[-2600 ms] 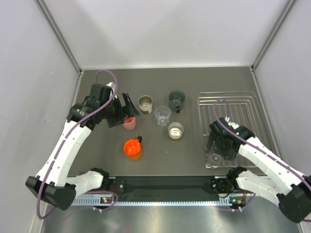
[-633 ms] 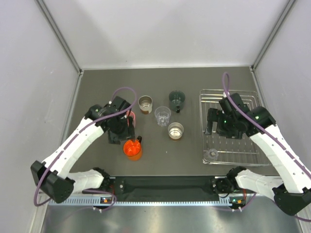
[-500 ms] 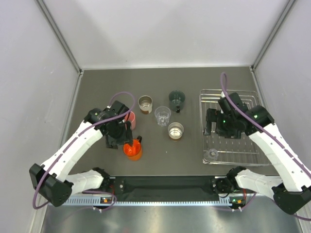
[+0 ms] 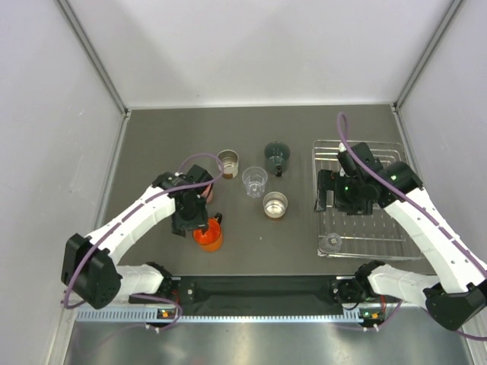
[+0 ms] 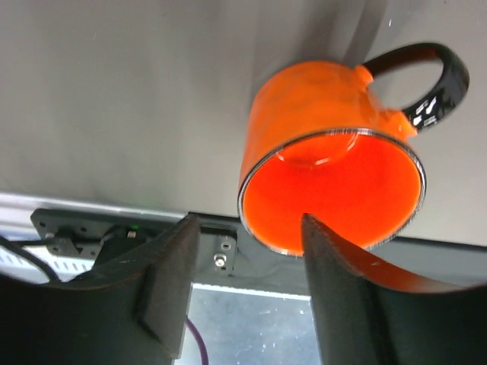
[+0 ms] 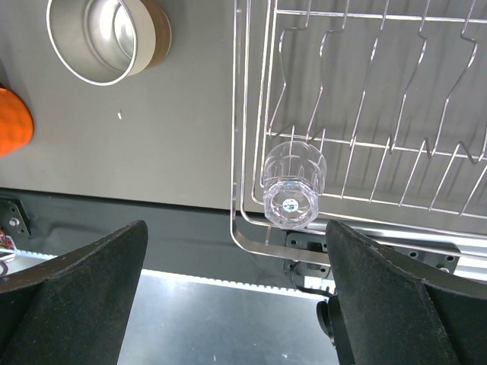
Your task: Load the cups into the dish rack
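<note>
An orange cup point(image 5: 327, 182) with a black handle stands upright near the table's front. My left gripper point(image 5: 247, 251) is open at its rim, one finger point(image 5: 346, 296) over the mouth and the other point(image 5: 163, 281) outside the wall with a gap. From above, the left gripper point(image 4: 195, 220) covers only part of the orange cup point(image 4: 208, 237). A pink cup point(image 4: 207, 193) is mostly hidden behind the arm. Two steel cups point(image 4: 227, 162) point(image 4: 275, 204), a clear cup point(image 4: 254, 181) and a dark green cup point(image 4: 275, 156) stand mid-table. The dish rack point(image 4: 380, 228) holds an upturned clear cup point(image 6: 293, 182). My right gripper point(image 6: 236, 226) hangs wide open over the rack's left edge.
The rack's wire rim point(image 6: 242, 152) and upright tines point(image 6: 365, 99) lie under my right gripper. The table's front edge and a black rail point(image 4: 259, 289) run close in front of the orange cup. Grey walls enclose the table on three sides.
My left gripper has come down and toward the front edge onto the orange cup's rim, its jaws narrowing. The right arm has risen and moved back over the rack.
</note>
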Available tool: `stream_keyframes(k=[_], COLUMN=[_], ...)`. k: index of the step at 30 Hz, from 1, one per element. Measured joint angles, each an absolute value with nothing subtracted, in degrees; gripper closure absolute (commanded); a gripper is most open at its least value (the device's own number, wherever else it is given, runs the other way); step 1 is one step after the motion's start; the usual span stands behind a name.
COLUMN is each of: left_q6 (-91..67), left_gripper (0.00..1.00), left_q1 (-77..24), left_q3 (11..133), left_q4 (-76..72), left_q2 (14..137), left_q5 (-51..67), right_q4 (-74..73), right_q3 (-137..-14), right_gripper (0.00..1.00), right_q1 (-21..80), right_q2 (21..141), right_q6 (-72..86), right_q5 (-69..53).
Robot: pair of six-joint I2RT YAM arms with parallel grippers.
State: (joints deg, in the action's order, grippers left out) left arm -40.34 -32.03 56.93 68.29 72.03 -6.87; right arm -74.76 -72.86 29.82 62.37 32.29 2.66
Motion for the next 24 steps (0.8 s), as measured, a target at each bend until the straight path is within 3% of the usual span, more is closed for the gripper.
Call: stream_keyframes(k=[11, 18, 24], left_q6=[-39.11, -38.94, -38.87], left_gripper=[0.60, 1.00, 1.00], left_q1=[-32.01, -31.92, -31.99], left_q3=[51.99, 50.81, 52.90], left_q4=[62.13, 60.66, 61.19], left_q2=[74.06, 73.95, 73.38], left_q5=[-7.11, -6.44, -4.95], right_q4=[-74.59, -74.59, -74.59], right_q3=[-72.86, -72.84, -72.97], right_gripper=[0.00, 0.00, 0.00], right_q1=[29.80, 29.80, 29.82], right_q2=[62.28, 61.89, 61.78], right_q6=[32.32, 32.49, 32.56], right_q5=[2.63, 2.46, 1.48])
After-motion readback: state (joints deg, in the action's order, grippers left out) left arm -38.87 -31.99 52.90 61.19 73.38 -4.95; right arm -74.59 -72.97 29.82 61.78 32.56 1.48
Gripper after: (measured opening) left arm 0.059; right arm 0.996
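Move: The orange mug stands just right of my left hand: its middle is about 4 cm to the right, level with it fore and aft and some 6 cm below, so its left rim is almost under my open fingers. The pink cup is about 13 cm ahead and 2 cm right of my left hand, the clear glass 15 cm ahead and 17 cm right, the short steel cup 9 cm ahead and 22 cm right. From my idle right hand the mug lies roughly 35 cm left, 1 cm back and 17 cm down. I lower my left hand about 3.5 cm onto the near-upright left wall of the orange mug, one finger inside and one outside, closing the fingers as they sink until they pinch the rim almost shut. Then I start back up by about 1 cm, easing right and slightly forward with the rim kept between the fingertips. ##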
